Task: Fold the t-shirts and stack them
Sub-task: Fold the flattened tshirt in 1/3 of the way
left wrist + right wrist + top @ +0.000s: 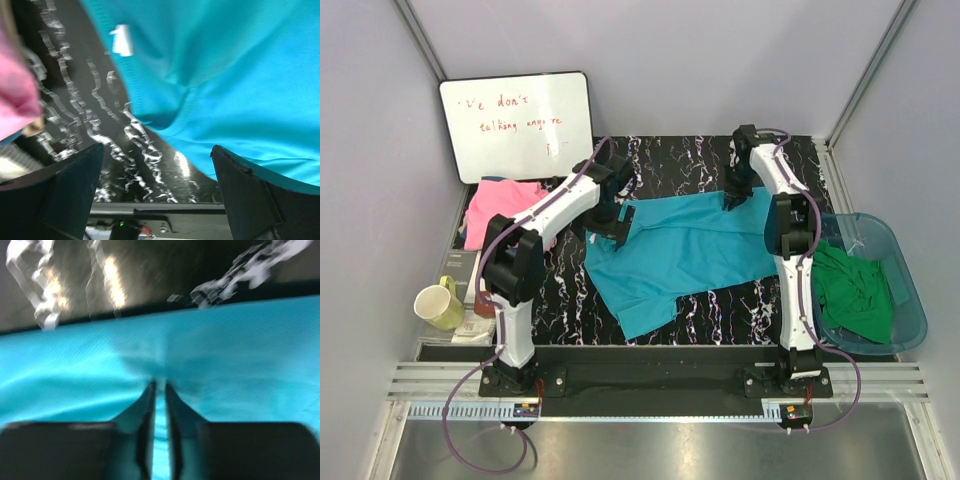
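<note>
A teal-blue t-shirt (690, 245) lies spread across the black marbled table (680, 160). My left gripper (613, 222) hovers at the shirt's left edge. In the left wrist view the left gripper (157, 170) is wide open with only bare table between its fingers, and the teal cloth (240, 75) with a white label (121, 40) lies just beyond. My right gripper (735, 195) is at the shirt's far right edge. Up close the right gripper (160, 386) leaves a slim gap, with teal cloth (240, 350) creased at its tips. A pink t-shirt (500, 205) lies far left. Green t-shirts (855, 290) sit in the tub.
A translucent blue tub (910, 300) stands at the right edge of the table. A whiteboard (515, 125) leans at the back left. A yellow mug (440, 305) and some flat items sit at the near left, beside the left arm's base.
</note>
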`<state>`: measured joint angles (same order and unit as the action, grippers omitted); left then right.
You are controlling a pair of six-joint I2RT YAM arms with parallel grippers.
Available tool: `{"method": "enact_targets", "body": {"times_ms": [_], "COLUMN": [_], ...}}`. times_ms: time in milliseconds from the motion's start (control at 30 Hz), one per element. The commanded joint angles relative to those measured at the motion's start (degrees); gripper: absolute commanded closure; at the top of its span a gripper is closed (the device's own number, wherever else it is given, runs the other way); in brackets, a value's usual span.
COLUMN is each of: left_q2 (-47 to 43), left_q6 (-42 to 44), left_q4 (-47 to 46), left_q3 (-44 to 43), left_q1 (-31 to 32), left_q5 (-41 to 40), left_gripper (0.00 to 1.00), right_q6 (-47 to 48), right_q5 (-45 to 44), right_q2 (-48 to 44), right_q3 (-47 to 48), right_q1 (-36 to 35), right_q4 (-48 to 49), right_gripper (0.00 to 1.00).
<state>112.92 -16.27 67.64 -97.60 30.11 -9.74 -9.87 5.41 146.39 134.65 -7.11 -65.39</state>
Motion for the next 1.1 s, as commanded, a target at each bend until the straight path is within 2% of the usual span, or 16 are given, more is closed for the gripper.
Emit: {"method": "enact_targets", "body": {"times_ms": [0,33,67,133,167,200,400,467,500,567,600,833,933,1067], "left_q2": [-2.5,-0.9,0.0,3.3,4.5,6.3,12.1,14.2,15.9,17.3,18.6,26.4,30.2,33.9], "left_q6": [1.9,2.2,2.6,3.2,3.2,3.2,5.4,5.5,5.5,4.2,3.9,1.1,-0.4,-1.7], "left_q4": [-5.9,-6.2,-6.3,-6.1,-5.8,-5.3,-6.4,-6.0,-6.0,-6.0,-6.0,-4.4,-2.8,-2.8], "left_q3": [0.4,-0.2,-0.7,-3.7,-4.8,-6.7,-9.9,-10.8,-10.9,-11.7,-12.3,-22.3,-28.2,-31.9], "left_q1": [0.6,0.6,0.6,0.6,0.6,0.6,0.6,0.5,0.5,0.3,0.2,-2.6,-7.1,-11.9], "left_q5": [7.9,8.2,8.2,8.1,7.5,7.5,11.5,12.5,12.8,12.7,13.0,10.5,9.8,8.4], "left_gripper": [0.05,0.07,0.12,0.63,0.88,1.0,1.0,1.0,1.0,1.0,1.0,1.0,1.0,1.0], "right_q6": [1.3,1.6,1.5,1.7,1.8,2.0,2.3,2.4,2.3,2.3,2.2,1.7,1.2,1.2], "right_q5": [10.7,11.4,12.0,12.4,13.1,13.4,10.0,7.8,7.2,5.8,5.3,6.0,6.5,6.5], "right_q2": [-11.8,-13.3,-14.8,-18.8,-20.1,-22.2,-26.0,-26.4,-26.6,-27.1,-27.4,-28.8,-29.9,-31.7], "right_q3": [-4.1,-4.8,-6.3,-8.0,-9.7,-10.5,-14.1,-14.1,-14.1,-13.9,-14.0,-16.8,-19.4,-22.3], "right_q1": [-0.1,0.1,-0.1,-0.1,-0.1,-0.1,-0.1,-0.1,0.0,0.0,0.1,0.0,0.0,0.0], "right_q4": [2.4,2.8,3.5,4.2,4.9,5.3,5.9,5.5,5.4,5.3,5.4,5.0,5.0,5.0], "right_gripper": [0.67,0.54,0.48,0.35,0.33,0.31,0.28,0.23,0.17,0.12,0.02,0.0,0.0,0.0]}}
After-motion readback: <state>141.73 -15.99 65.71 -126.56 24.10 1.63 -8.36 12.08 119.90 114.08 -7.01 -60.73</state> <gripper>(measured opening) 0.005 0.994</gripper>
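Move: The left hand hovers open over the t-shirt's left end. The patch it will press lies about 3 cm ahead, 6 cm right and 9 cm down. The white tag is some 4 cm ahead, 2 cm left and 9 cm down; the pink shirt pile's middle is roughly 10 cm ahead, 24 cm left. The right hand's nearly shut fingertips are on the shirt's far right part, and from it that patch is about 14 cm back and 30 cm left. Shut fingertips of the left hand come down on the shirt's left end and push the cloth forward: the fingers close in the air while the hand drifts right, it sinks about 8 cm, then slides some 7 cm forward along the table. The right hand comes free of the shirt, rises about 15 cm, opens wide and eases back and slightly down. ##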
